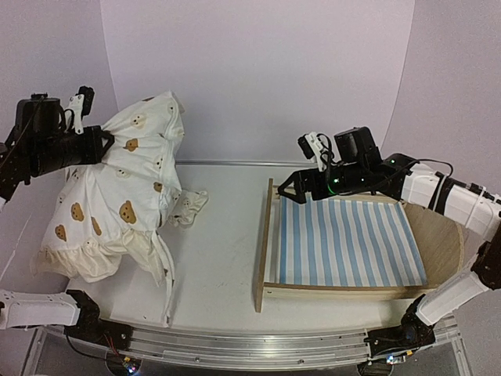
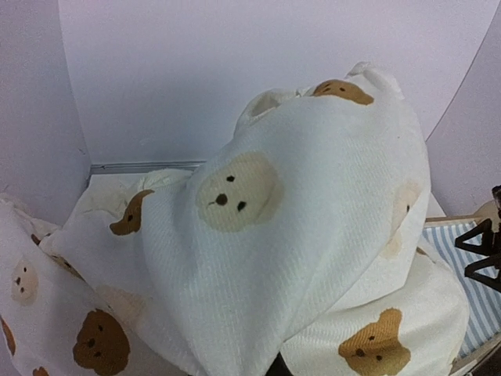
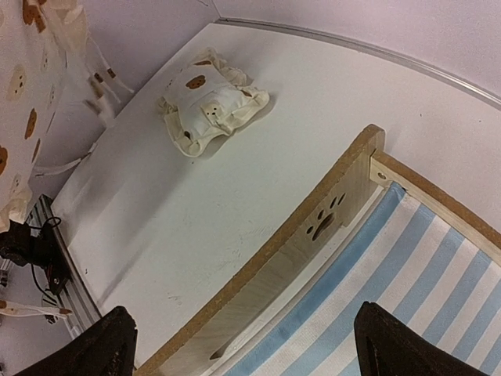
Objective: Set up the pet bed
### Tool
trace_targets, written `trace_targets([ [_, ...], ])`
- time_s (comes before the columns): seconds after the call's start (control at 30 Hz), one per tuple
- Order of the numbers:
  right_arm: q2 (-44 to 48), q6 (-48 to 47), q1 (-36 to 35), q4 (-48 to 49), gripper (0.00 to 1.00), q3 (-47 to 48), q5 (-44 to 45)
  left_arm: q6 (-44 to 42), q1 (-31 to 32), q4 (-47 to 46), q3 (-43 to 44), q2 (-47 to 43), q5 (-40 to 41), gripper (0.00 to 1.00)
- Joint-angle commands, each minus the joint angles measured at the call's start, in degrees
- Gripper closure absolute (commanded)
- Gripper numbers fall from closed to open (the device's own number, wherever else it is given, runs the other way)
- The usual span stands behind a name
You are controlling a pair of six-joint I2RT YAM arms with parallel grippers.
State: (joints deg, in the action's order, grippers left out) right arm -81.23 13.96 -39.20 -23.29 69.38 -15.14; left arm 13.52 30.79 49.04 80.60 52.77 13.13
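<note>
The pet bed (image 1: 344, 243) lies on the right half of the table, a light-wood frame with a bare blue-and-white striped base. Its board with the paw-print cutout (image 3: 325, 222) faces the table's middle. My right gripper (image 1: 293, 190) hovers open over the bed's far left corner, its dark fingers (image 3: 109, 345) wide apart with nothing between them. My left gripper (image 1: 106, 145) is shut on the large cream bear-print cushion (image 1: 117, 204), held up at the left with its lower edge above the table. The cloth (image 2: 297, 235) fills the left wrist view and hides the fingers.
A small bear-print pillow (image 1: 188, 207) lies on the table between cushion and bed, also in the right wrist view (image 3: 210, 106). The cushion's ties (image 1: 166, 290) trail toward the near edge. A metal rail (image 1: 250, 345) runs along the front. White walls close the back and sides.
</note>
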Motion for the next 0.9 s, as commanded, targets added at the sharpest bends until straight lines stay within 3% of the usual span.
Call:
trace_targets([
  [0.0,1.6,2.0,-0.2,2.1,0.02,2.9,1.0,2.4,0.0,-9.5,8.3,7.0,-9.6,1.0],
  [0.1,1.4,4.9,-0.3,1.3,0.02,5.4,-1.7,5.5,0.1,-11.3,13.3,14.6,-18.4,1.0],
  [0.23,1.4,16.1,-0.1,1.0,0.02,9.6,-5.8,16.6,2.0,-21.9,9.8,21.1,-23.2,1.0],
  [0.4,2.9,34.3,-0.1,2.9,0.02,9.1,-5.2,21.9,9.5,-28.9,7.8,28.4,-18.2,1.0],
  [0.6,3.6,40.1,-2.9,10.4,0.02,2.5,-7.0,26.2,13.2,-36.4,6.3,33.6,-17.0,1.0],
  [0.77,5.3,40.9,-6.8,10.6,0.02,-0.5,0.6,26.9,13.6,-38.4,6.8,36.3,-17.5,1.0],
  [0.87,4.0,40.1,-10.0,10.2,0.07,0.7,4.3,26.8,13.7,-38.7,7.9,38.0,-18.9,1.0],
])
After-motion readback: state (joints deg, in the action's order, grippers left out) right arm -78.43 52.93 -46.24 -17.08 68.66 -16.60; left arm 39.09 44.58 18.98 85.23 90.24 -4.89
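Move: The left hand, already gripping the cushion high over the table, has the bed frame's left end board some 34 cm to its right, 8 cm ahead and 34 cm below; the right gripper is about 40 cm to its right, 5 cm ahead and 16 cm lower. The small pillow lies 25 cm ahead, 9 cm right and 38 cm down. From the open right hand, the cushion's middle is about 36 cm left, 3 cm back and slightly higher; the end board is 6 cm left, 4 cm ahead, 18 cm down. Rightward and somewhat forward, the left hand swings the pinched cushion about 25 cm towards the right gripper, lifting slightly, then sinking to about 9 cm below its start while the wrist rolls, tips down and turns clockwise. The right hand rises about 8 cm, rolling and tipping down, then sinks and draws back and left, bringing its open fingers around the cushion's near-right side, not yet clamped. ##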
